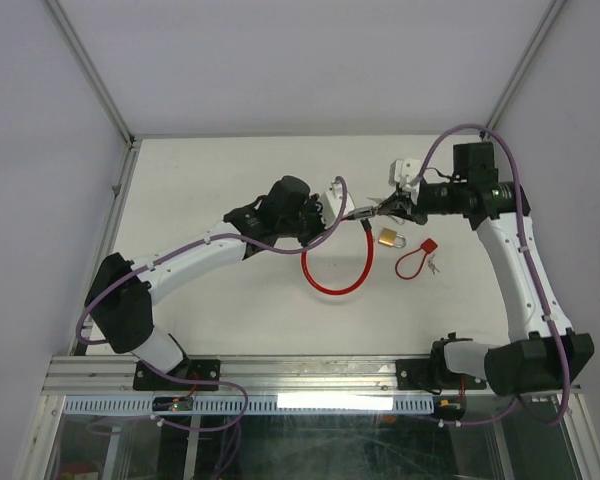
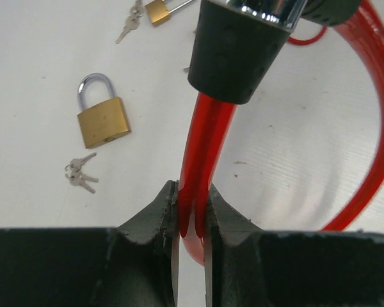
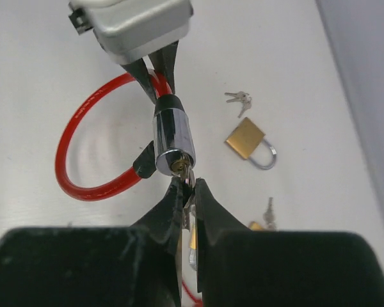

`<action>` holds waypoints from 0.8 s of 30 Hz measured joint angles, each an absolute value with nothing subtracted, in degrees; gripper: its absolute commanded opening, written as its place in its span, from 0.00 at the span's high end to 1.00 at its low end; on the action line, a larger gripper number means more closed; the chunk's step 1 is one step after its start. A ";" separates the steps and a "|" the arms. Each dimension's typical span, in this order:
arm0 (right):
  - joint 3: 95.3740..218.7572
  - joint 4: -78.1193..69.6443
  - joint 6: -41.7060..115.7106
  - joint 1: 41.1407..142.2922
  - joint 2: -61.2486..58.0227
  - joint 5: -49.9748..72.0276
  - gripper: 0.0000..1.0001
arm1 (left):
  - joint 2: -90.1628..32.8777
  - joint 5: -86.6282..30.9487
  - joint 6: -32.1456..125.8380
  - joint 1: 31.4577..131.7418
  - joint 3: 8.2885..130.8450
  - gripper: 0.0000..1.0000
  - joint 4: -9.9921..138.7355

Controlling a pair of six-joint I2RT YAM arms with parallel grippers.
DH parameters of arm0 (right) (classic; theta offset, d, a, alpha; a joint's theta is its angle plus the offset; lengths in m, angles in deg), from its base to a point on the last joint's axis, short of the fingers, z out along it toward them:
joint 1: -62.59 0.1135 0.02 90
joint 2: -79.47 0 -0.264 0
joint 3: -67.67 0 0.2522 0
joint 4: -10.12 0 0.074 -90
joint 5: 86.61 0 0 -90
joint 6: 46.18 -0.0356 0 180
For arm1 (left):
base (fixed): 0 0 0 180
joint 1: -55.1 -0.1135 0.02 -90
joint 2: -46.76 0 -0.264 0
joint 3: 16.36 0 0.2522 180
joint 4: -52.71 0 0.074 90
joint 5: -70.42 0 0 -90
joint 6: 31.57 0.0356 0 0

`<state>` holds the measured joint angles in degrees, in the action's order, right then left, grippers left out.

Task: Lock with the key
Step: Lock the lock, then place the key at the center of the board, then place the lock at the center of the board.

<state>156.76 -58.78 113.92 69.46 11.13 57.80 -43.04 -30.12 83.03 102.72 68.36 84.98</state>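
Observation:
A red cable lock (image 1: 335, 270) hangs in a loop from my left gripper, its chrome cylinder (image 3: 171, 137) lifted between the two grippers. My left gripper (image 2: 193, 188) is shut on the red cable (image 2: 201, 147) just below the black sleeve (image 2: 240, 57). In the top view it sits at the loop's upper end (image 1: 330, 208). My right gripper (image 3: 187, 182) is shut on a small key (image 3: 189, 176), whose tip sits in the brass keyhole at the cylinder's end. From above, the right gripper (image 1: 385, 208) faces the left one across the cylinder (image 1: 361, 212).
A brass padlock (image 1: 388, 237) lies just below the grippers, with a small key bunch (image 2: 80, 174) beside it. A thin red loop with keys (image 1: 420, 258) lies to its right. A second small padlock (image 2: 159, 9) shows in the left wrist view.

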 measured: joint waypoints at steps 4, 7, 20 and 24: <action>163.27 -62.16 101.07 67.28 2.63 59.98 1.00 | -42.80 -22.41 82.22 103.57 68.05 1.00 83.08; 169.33 -66.89 93.49 65.20 -4.78 62.89 1.00 | -41.07 -11.15 84.12 106.82 64.57 1.00 77.72; 163.67 -67.52 90.49 61.31 -2.33 62.98 1.00 | -34.25 0.02 90.61 105.93 50.91 1.00 74.90; 155.84 -61.42 91.61 61.33 5.71 63.15 1.00 | -33.07 -7.68 83.07 100.27 51.37 1.00 76.21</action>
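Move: Both hands are at the silver lock cylinder: its middle lies some 4 cm to the right of the left hand, which grips the red cable behind it, and about 5 cm to the left of the right hand, nearly level with both. On the table, some 17 cm below the right hand, the big padlock lies 8 cm to its left and 2 cm farther out, the small padlock 5 cm to its right and 1 cm farther out. Left hand pulls the lock some 10 cm left, off the key the right swings about 5 cm forward, then back. ##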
